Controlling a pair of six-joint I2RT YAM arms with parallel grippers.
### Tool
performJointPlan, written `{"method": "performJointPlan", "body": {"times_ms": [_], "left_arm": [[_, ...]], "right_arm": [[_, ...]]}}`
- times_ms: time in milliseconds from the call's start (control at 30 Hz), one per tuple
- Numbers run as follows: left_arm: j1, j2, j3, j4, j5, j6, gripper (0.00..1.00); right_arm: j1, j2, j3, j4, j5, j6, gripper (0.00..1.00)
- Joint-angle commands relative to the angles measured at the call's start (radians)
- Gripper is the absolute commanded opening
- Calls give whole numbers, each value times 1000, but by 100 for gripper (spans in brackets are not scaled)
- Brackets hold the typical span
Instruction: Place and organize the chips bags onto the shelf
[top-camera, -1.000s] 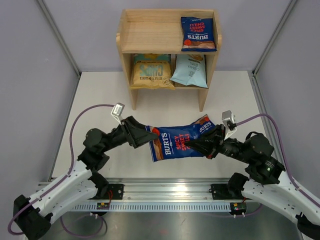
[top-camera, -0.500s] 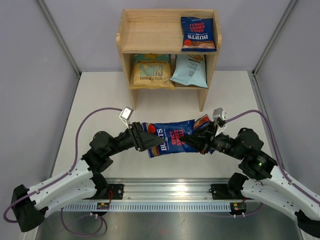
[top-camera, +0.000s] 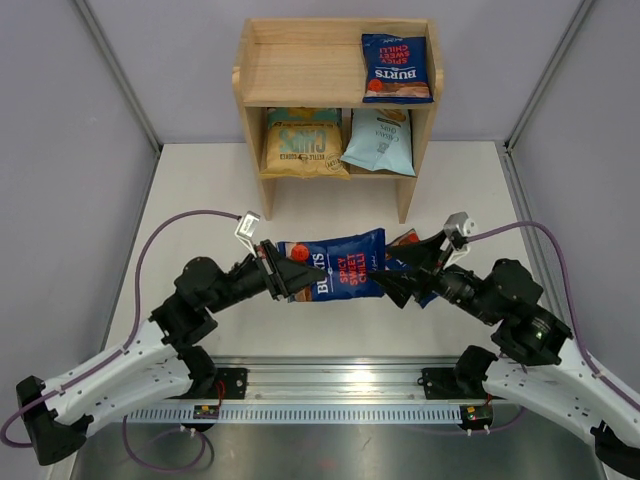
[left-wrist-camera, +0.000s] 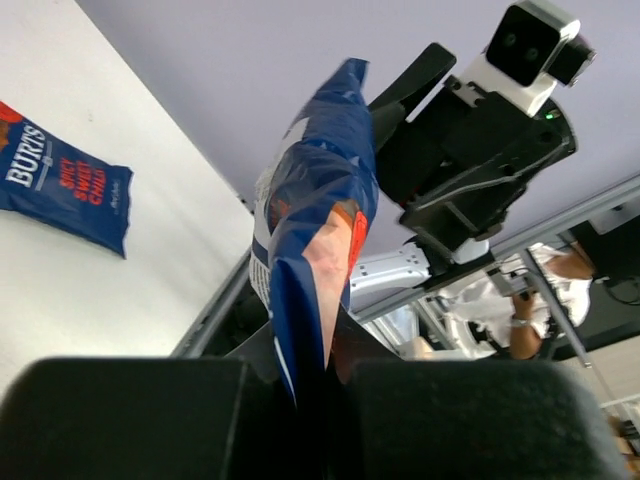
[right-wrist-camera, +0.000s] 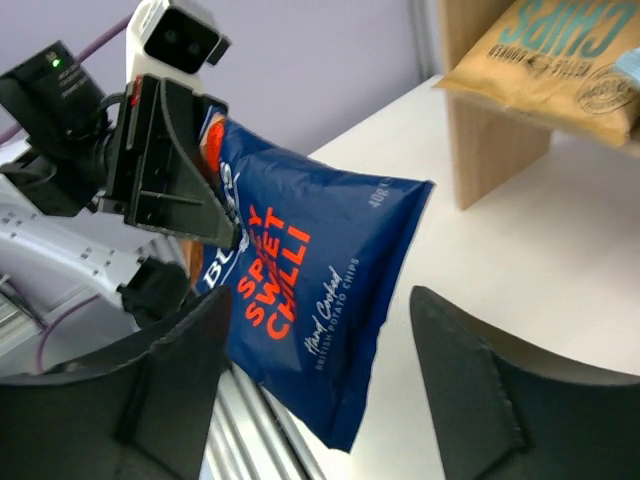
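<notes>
A dark blue Burts chips bag (top-camera: 335, 270) hangs above the table, and my left gripper (top-camera: 288, 272) is shut on its left end. In the left wrist view the bag (left-wrist-camera: 315, 230) is pinched edge-on in that gripper (left-wrist-camera: 325, 365). My right gripper (top-camera: 397, 272) stands open at the bag's right end, its fingers on either side of the bag (right-wrist-camera: 300, 290) without touching it. A second Burts bag (top-camera: 405, 241) lies on the table, partly under the right gripper. The wooden shelf (top-camera: 300, 70) holds a Burts bag (top-camera: 397, 68) on top, and a tan bag (top-camera: 303, 140) and a pale blue bag (top-camera: 380, 138) below.
The left half of the shelf's top tier is bare wood. The shelf's side panels (top-camera: 405, 190) reach down to the table behind the grippers. A metal rail (top-camera: 330, 385) carrying the arm bases runs along the near edge. Grey walls close in both sides.
My left gripper has closed on the bag's left end. The right gripper has opened, let go of the bag and drawn back slightly to the right.
</notes>
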Motion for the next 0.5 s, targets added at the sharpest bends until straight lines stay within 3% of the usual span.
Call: {"method": "performJointPlan", "body": {"times_ms": [0,167,300,467], "left_arm": [[3,-23,93,-17,-38,86,5],[48,-8,147,-5,-73,45,5],[68,20,258,-40,-203,11,5],[72,93,395,-128,-445,-35,5]], "right_arm": [[-3,-35,76,-56,132,-21,81],[-1,-72,131,-175,250,39,98],[-1,-83,166,-282,442,154,99],[-1,-109,145,-339,522,245,99]]}}
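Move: Holding a Burts bag by its left end, the left hand has the empty left part of the upper shelf about 38 cm straight ahead and roughly level; the shelved Burts bag stands some 19 cm right of that spot, the yellow chips bag about 15 cm beneath it. For the right hand, the last table bag lies about 17 cm ahead, 7 right and 34 below, the held bag 12 cm left. Lifting the Burts bag about 10 cm, the left hand speeds up and drifts forward and somewhat left, towards the shelf, keeping its pinch while swinging some 15–20 degrees counter-clockwise. The empty right hand, already clear of the bag's other end, opens fully and backs off about 8 cm to the right, slightly forward, turning clockwise and starting to tip down; it rises a little, then sinks again. ##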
